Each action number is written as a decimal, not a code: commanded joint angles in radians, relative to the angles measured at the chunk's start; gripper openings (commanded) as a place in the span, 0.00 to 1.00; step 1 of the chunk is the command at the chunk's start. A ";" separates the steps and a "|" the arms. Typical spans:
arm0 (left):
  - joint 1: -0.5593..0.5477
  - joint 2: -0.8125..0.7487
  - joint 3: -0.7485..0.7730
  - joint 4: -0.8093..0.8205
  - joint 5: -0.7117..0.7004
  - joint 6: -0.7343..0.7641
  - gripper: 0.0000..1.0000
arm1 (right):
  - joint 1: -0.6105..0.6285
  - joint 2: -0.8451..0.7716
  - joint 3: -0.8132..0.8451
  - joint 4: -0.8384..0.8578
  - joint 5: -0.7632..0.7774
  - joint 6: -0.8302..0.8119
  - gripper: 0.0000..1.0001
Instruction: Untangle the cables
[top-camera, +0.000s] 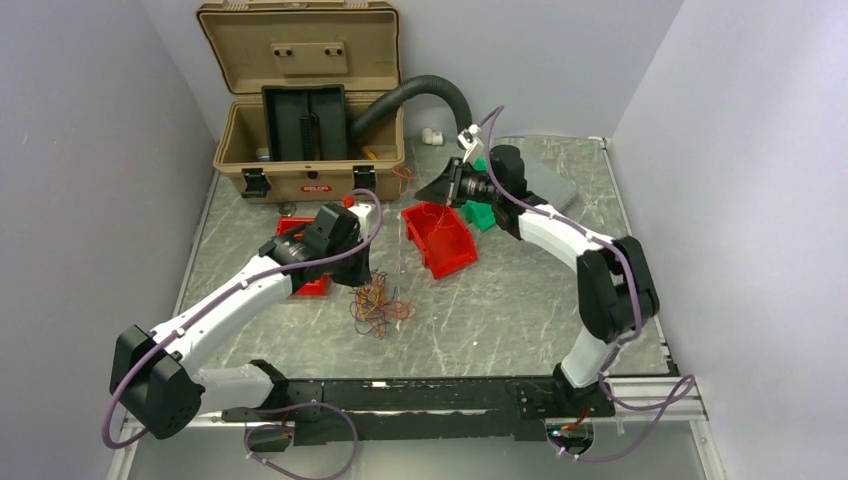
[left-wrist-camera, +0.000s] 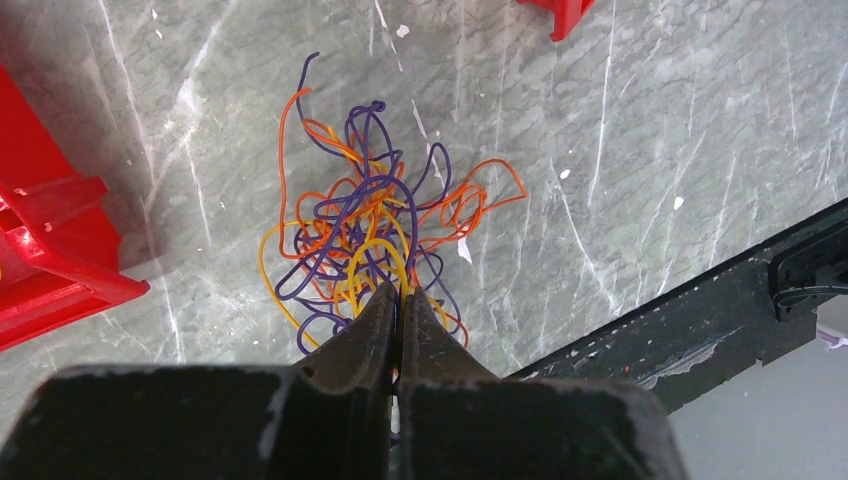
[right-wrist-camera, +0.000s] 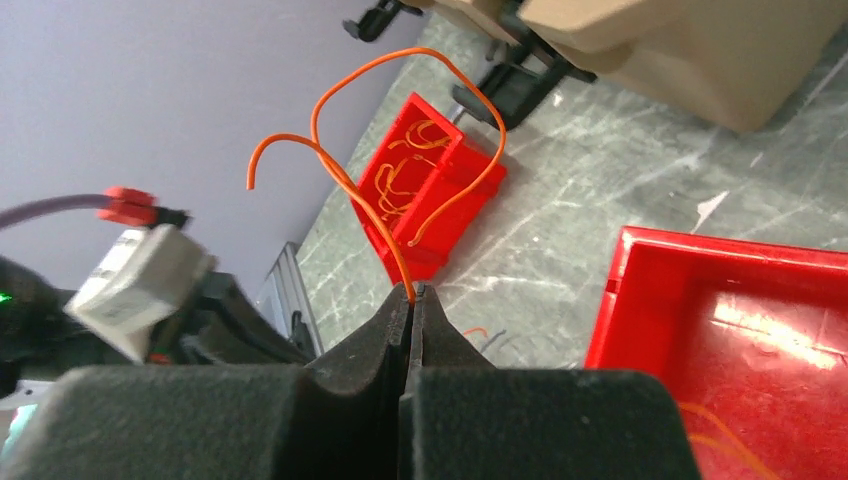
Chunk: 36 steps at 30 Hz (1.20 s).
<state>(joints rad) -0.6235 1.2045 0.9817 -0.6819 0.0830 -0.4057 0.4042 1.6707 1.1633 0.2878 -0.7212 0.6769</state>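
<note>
The cables (top-camera: 378, 305) are a small tangle of thin orange, yellow and purple wires on the grey tabletop, seen close up in the left wrist view (left-wrist-camera: 370, 225). My left gripper (top-camera: 362, 276) is above the tangle. In its wrist view it (left-wrist-camera: 400, 292) is shut on a yellow wire of the tangle. My right gripper (top-camera: 442, 190) is raised above the middle red bin (top-camera: 440, 238). In its wrist view it (right-wrist-camera: 412, 292) is shut on a single orange wire (right-wrist-camera: 408, 285) that curls up free of the tangle.
A second red bin (right-wrist-camera: 425, 185) with several yellow and orange wires lies by the left arm (top-camera: 300, 252). A green bin (top-camera: 482, 213) is behind the middle red bin. The open tan toolbox (top-camera: 310, 110) and black hose (top-camera: 420, 92) stand at the back. A black rail (left-wrist-camera: 700, 330) runs along the near edge.
</note>
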 joint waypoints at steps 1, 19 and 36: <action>-0.002 -0.030 -0.003 0.002 -0.010 -0.007 0.00 | -0.042 0.102 -0.042 0.194 -0.076 0.037 0.00; -0.001 0.004 0.000 0.022 -0.004 -0.005 0.00 | -0.088 0.054 -0.173 -0.157 0.230 -0.272 0.00; -0.002 -0.003 -0.011 0.018 -0.017 -0.002 0.00 | 0.039 0.045 -0.117 -0.408 0.483 -0.350 0.00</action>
<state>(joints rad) -0.6235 1.2087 0.9810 -0.6811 0.0807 -0.4080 0.4274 1.7260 0.9936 -0.0887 -0.3172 0.3477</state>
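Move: The right hand, with an orange cable already pinched in shut fingers, is bound for the middle red bin, centred some 21 cm below, about 5 cm to the right and 2 cm ahead. From that hand, the green bin lies roughly 12 cm ahead, 13 cm right; the cable tangle about 12 cm back, 7 cm left. From the left hand, the middle red bin is about 15 cm ahead, 14 cm right, 12 cm below. The right hand lowers the pinched orange cable about 18 cm towards the middle red bin, drifting right, fingers tipping downward. ##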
